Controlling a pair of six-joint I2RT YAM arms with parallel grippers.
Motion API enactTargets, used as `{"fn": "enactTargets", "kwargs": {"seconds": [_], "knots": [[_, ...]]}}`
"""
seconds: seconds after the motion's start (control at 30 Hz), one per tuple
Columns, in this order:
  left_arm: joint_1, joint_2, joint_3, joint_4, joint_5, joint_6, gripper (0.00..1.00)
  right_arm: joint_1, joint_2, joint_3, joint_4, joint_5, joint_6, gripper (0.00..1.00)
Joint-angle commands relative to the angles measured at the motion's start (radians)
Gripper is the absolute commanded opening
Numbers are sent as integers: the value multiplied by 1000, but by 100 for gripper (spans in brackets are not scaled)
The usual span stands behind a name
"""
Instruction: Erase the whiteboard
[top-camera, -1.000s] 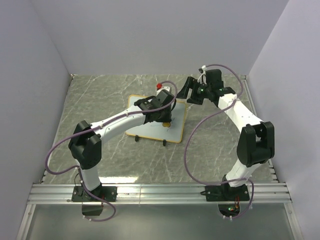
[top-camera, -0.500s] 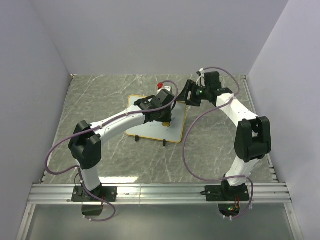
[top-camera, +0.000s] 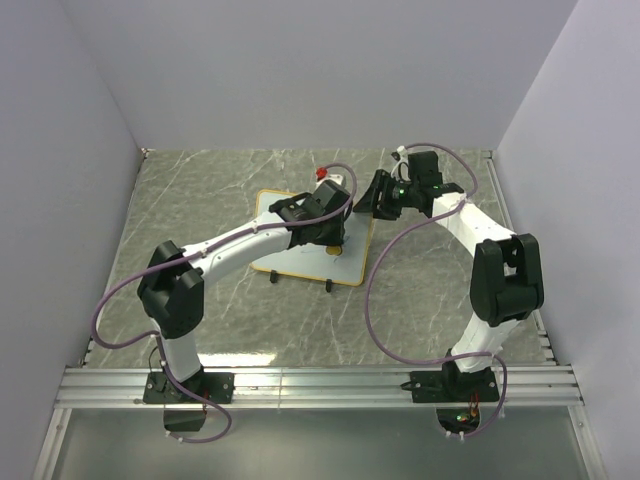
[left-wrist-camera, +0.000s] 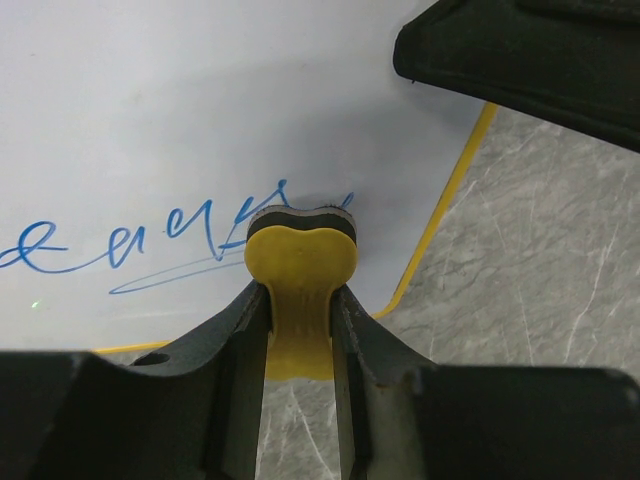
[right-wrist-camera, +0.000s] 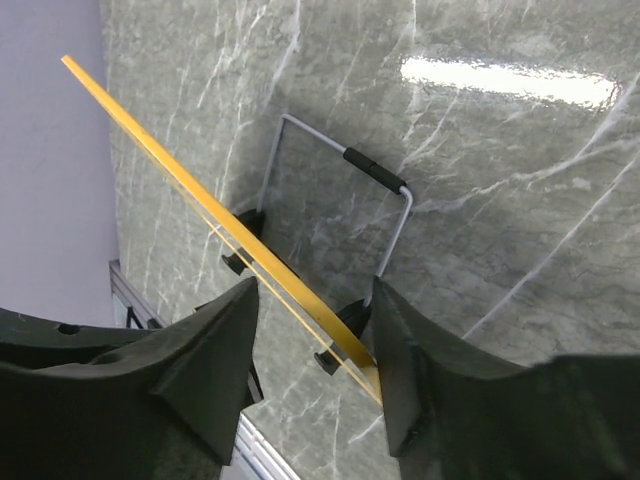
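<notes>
The whiteboard (top-camera: 345, 262), white with a thin yellow-orange frame, stands tilted on the marble table; blue scribbles (left-wrist-camera: 150, 240) run across its face (left-wrist-camera: 200, 100). My left gripper (top-camera: 325, 235) is shut on a yellow eraser (left-wrist-camera: 300, 265), whose dark felt end presses on the board at the scribbles' right end. My right gripper (top-camera: 372, 200) is at the board's far right edge. In the right wrist view its fingers (right-wrist-camera: 315, 300) straddle the yellow frame (right-wrist-camera: 200, 200); one finger is at the frame, the other stands apart from it.
Behind the board its wire stand (right-wrist-camera: 350, 170) and black feet (right-wrist-camera: 235, 262) rest on the table. A small red-topped white part (top-camera: 322, 174) sits on my left arm's wrist. Grey walls close in the table; an aluminium rail (top-camera: 300, 385) runs along the near edge.
My right gripper has moved down a little at the board's edge and its jaws have narrowed around the frame. The left arm and eraser have stayed put.
</notes>
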Motion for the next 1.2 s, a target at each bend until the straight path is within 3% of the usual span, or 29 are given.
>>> {"fn": "enactTargets", "kwargs": {"seconds": [0.0, 0.13, 0.37, 0.63, 0.7, 0.9, 1.17], "knots": [[-9, 24, 4, 53, 22, -6, 0, 0, -44, -4, 31, -11, -20, 54], [-23, 55, 27, 70, 26, -6, 0, 0, -45, -12, 17, -4, -37, 45], [-56, 117, 89, 73, 27, 0, 0, 0, -45, -18, -11, 15, -62, 40], [-76, 150, 119, 88, 13, -2, 0, 1, -44, -33, -29, 30, -85, 27], [-78, 154, 113, 93, -2, -2, 0, 0, -39, -32, -34, 23, -88, 16], [-79, 110, 18, 168, -91, -17, 0, 1, -39, -23, -69, 19, -114, 0], [-79, 76, -88, 280, -261, -74, 0, 0, -38, -15, -103, 15, -128, 0]]}}
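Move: The left hand, already holding the yellow eraser, has the bare strip of whiteboard beside the right frame about 5 cm to its right, 1 cm back and 5 cm below. The writing's middle lies some 4 cm left, 2 ahead and 5 below; the board's near right corner is roughly 6 right, 9 back and 7 below. The right hand's open fingers already straddle the board's right frame; the eraser is about 9 cm back, 7 left and 3 below. The left hand's eraser goes 5 cm right, 3 down against the board; right fingers close on its frame. ##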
